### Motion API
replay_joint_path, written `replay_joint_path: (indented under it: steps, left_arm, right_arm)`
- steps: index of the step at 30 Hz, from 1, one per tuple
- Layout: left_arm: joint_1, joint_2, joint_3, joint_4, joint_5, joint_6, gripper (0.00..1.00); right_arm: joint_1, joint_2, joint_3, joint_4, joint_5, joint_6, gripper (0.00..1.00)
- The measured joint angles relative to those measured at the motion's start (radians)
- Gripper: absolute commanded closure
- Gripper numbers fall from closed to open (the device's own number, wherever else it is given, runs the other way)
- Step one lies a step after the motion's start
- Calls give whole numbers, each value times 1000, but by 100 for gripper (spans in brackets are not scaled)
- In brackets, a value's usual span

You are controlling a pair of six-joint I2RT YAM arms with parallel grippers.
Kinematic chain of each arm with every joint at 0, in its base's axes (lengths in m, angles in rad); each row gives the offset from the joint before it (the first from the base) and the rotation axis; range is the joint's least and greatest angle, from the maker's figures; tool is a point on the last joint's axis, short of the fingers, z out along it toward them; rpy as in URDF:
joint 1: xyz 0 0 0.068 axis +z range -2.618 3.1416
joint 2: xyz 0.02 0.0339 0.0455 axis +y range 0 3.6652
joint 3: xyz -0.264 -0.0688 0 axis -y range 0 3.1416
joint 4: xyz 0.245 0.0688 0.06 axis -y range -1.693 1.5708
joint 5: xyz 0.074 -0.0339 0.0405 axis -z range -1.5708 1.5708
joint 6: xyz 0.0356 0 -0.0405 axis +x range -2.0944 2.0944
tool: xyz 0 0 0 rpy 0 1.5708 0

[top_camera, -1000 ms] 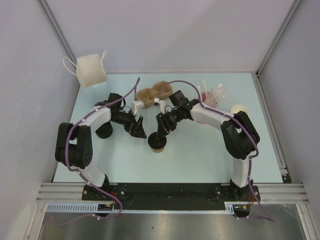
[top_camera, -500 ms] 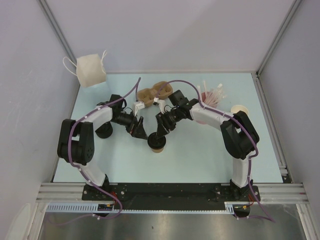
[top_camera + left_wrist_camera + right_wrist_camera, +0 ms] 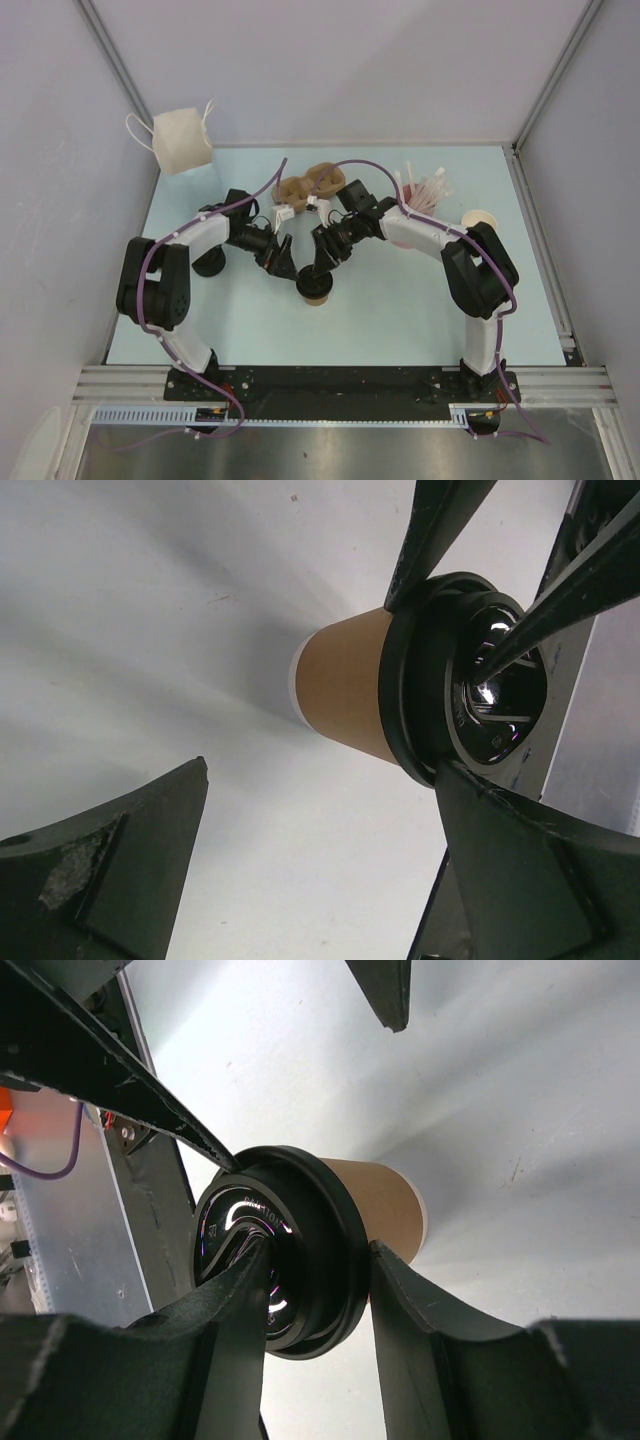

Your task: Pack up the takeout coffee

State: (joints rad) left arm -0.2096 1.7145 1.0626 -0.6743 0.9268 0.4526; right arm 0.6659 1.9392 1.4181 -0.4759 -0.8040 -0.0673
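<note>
The takeout coffee is a tan paper cup [image 3: 316,292] standing mid-table with its black lid [image 3: 314,283] on top. My right gripper [image 3: 319,271] comes down on it from behind. In the right wrist view one finger [image 3: 235,1310] rests in the lid's [image 3: 300,1250] top recess and the other presses the rim from outside, above the cup wall [image 3: 385,1205]; the right gripper [image 3: 318,1250] pinches the lid's edge. My left gripper [image 3: 284,262] hangs open just left of the cup. In the left wrist view the left gripper [image 3: 322,770] holds nothing, with the cup [image 3: 345,695] and lid [image 3: 470,695] beyond.
A brown cup carrier [image 3: 310,184] lies behind the grippers. A pink cup of straws [image 3: 425,190] and a lone tan cup [image 3: 480,218] stand at back right. A white bag [image 3: 181,141] sits at back left, and a black round object [image 3: 208,264] under the left arm.
My left gripper has slid right, closer to the cup. The right jaws have narrowed onto the lid's rim; the cup has stayed in place.
</note>
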Motion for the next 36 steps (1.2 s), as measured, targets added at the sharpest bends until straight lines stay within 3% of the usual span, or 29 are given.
replay_joint_path:
  steps: [23,29,36]
  left_arm:
    - [-24,-39,5,14,-109,-89,1]
    - [-55,21,103,89,-161,-85,1]
    - [-69,69,108,115,-203,-86,1]
  right_arm:
    - [1,0,5,-19,11,-23,59]
    - [10,0,6,-11,14,-39,59]
    - [17,0,6,-8,14,-41,60]
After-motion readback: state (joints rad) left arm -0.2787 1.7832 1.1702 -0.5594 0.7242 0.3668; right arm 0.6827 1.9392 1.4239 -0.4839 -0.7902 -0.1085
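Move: The lid, set on the coffee cup, has its middle about 7 cm to the left hand's right, 4 cm back and 2 cm up. From the right hand, whose fingers already straddle its brim, it lies roughly 3 cm back and 2 cm left, about level. From the left hand the brown cup tray lies some 22 cm ahead, 5 cm right and 6 cm below; the black lid stack is about 18 cm left, 3 cm ahead and 5 cm below. The wide-open left hand first keeps its nearer finger at the lid's edge, sinking about half a centimetre as if pressing down, then eases back up and sweeps some 5 cm forward past the left side of the lid, edging about 1 cm right and dropping at the end so that this finger comes down beside the cup wall just below the brim, the wrist tilting slightly. The right hand holds all but still, keeping one finger on the lid's top and the other against the outside of the brim to steady it. ##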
